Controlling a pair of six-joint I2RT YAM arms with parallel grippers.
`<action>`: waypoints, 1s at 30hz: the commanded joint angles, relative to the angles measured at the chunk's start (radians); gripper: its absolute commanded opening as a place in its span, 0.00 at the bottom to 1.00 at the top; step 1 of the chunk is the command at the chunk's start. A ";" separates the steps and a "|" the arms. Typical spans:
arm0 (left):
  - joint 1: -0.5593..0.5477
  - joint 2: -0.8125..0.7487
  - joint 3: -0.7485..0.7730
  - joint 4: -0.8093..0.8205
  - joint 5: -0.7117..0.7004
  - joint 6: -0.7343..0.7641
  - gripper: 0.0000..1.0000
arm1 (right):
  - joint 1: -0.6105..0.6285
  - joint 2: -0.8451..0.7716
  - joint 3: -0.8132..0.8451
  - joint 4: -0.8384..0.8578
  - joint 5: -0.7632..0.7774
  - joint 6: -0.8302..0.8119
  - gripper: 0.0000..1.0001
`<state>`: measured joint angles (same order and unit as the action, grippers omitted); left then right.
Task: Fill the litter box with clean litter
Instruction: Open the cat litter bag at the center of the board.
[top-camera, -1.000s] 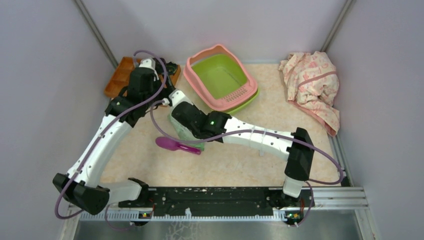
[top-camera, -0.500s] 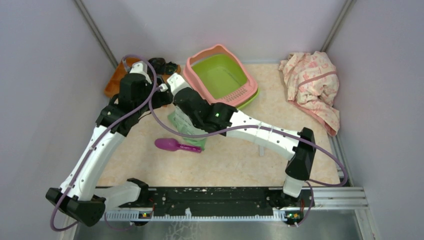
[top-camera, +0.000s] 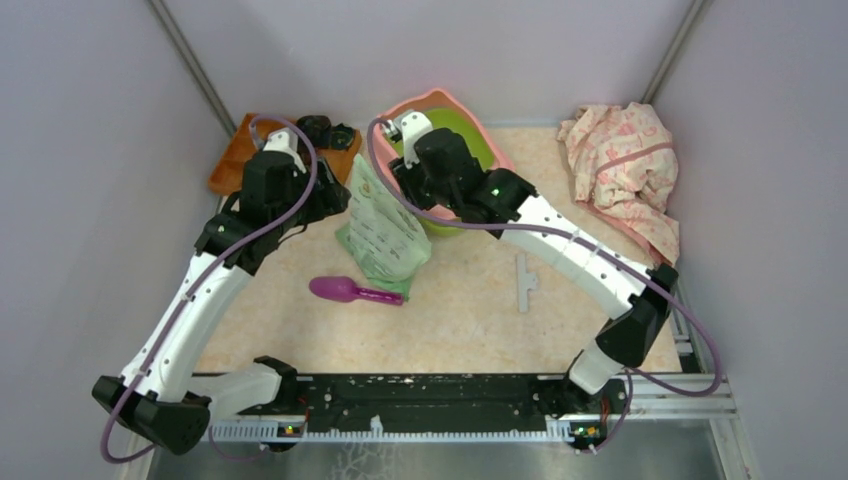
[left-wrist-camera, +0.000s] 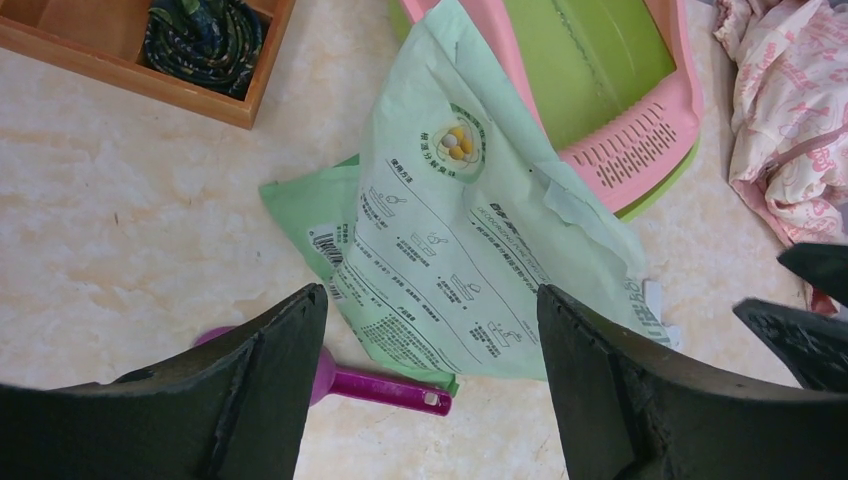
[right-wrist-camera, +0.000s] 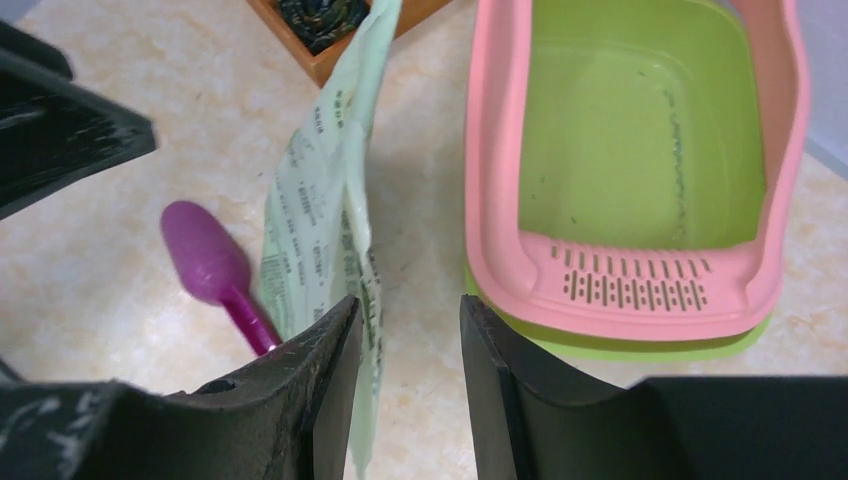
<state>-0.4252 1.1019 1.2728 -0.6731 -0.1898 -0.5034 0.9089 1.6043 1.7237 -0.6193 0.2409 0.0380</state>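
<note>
The litter box (top-camera: 470, 125) has a lime basin and a pink rim and stands at the back centre. Its slotted grate (right-wrist-camera: 635, 290) faces me. The basin (right-wrist-camera: 640, 130) holds only a few specks, and no patch of litter shows. A pale green printed bag (top-camera: 385, 230) lies left of the box with its far end tilted up by the box rim. My right gripper (right-wrist-camera: 407, 300) hangs above the floor between the bag (right-wrist-camera: 315, 210) and the box. Its jaws are apart, floor shows between them, and the bag's edge runs along one finger. My left gripper (left-wrist-camera: 430, 292) is wide open above the bag (left-wrist-camera: 470, 220).
A purple scoop (top-camera: 352, 291) lies with its handle at the bag's near edge. An orange-brown wooden tray (top-camera: 232, 160) holding a dark coiled item (left-wrist-camera: 200, 30) sits at the back left. A pink cloth (top-camera: 625, 170) lies at the back right. A small grey piece (top-camera: 523, 282) lies mid-table.
My right arm has swung up and back from over the bag to above the litter box. The bag now shows uncovered, with its far end raised. My left arm has drawn back a little.
</note>
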 joint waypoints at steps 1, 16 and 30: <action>0.000 0.016 -0.013 0.025 0.020 0.000 0.82 | 0.023 -0.042 0.022 -0.073 -0.118 0.030 0.42; 0.000 0.046 -0.007 0.035 0.013 0.003 0.84 | 0.043 -0.098 -0.107 -0.041 -0.173 0.030 0.40; 0.000 0.053 0.009 0.031 0.010 0.012 0.84 | 0.044 -0.012 -0.101 0.004 -0.157 0.025 0.40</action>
<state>-0.4252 1.1519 1.2594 -0.6640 -0.1776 -0.5018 0.9417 1.5589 1.5967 -0.6724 0.0746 0.0570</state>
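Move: The cat litter bag, standing on its own, has its middle about 2 cm back, 4 cm left and some 14 cm below the right hand; from the left hand it is 1 cm back, 5 cm right and 13 cm below. From the right hand the scoop lies about 10 cm back, 9 cm left and the litter box 12 cm ahead, 7 cm right, both some 17 to 18 cm below. The right hand, empty with its fingers still part open, draws back about 5 cm and sinks nearly as far, towards the upper edge of the cat litter bag and away from the litter box, tipping its fingers down and turning counter-clockwise by roughly 10 degrees each before it all but stops. The left hand, also empty and wide open over the bag's other side, eases down about 2 cm towards the bag with a slight drift forward, and neither hand's fingers open or close. ##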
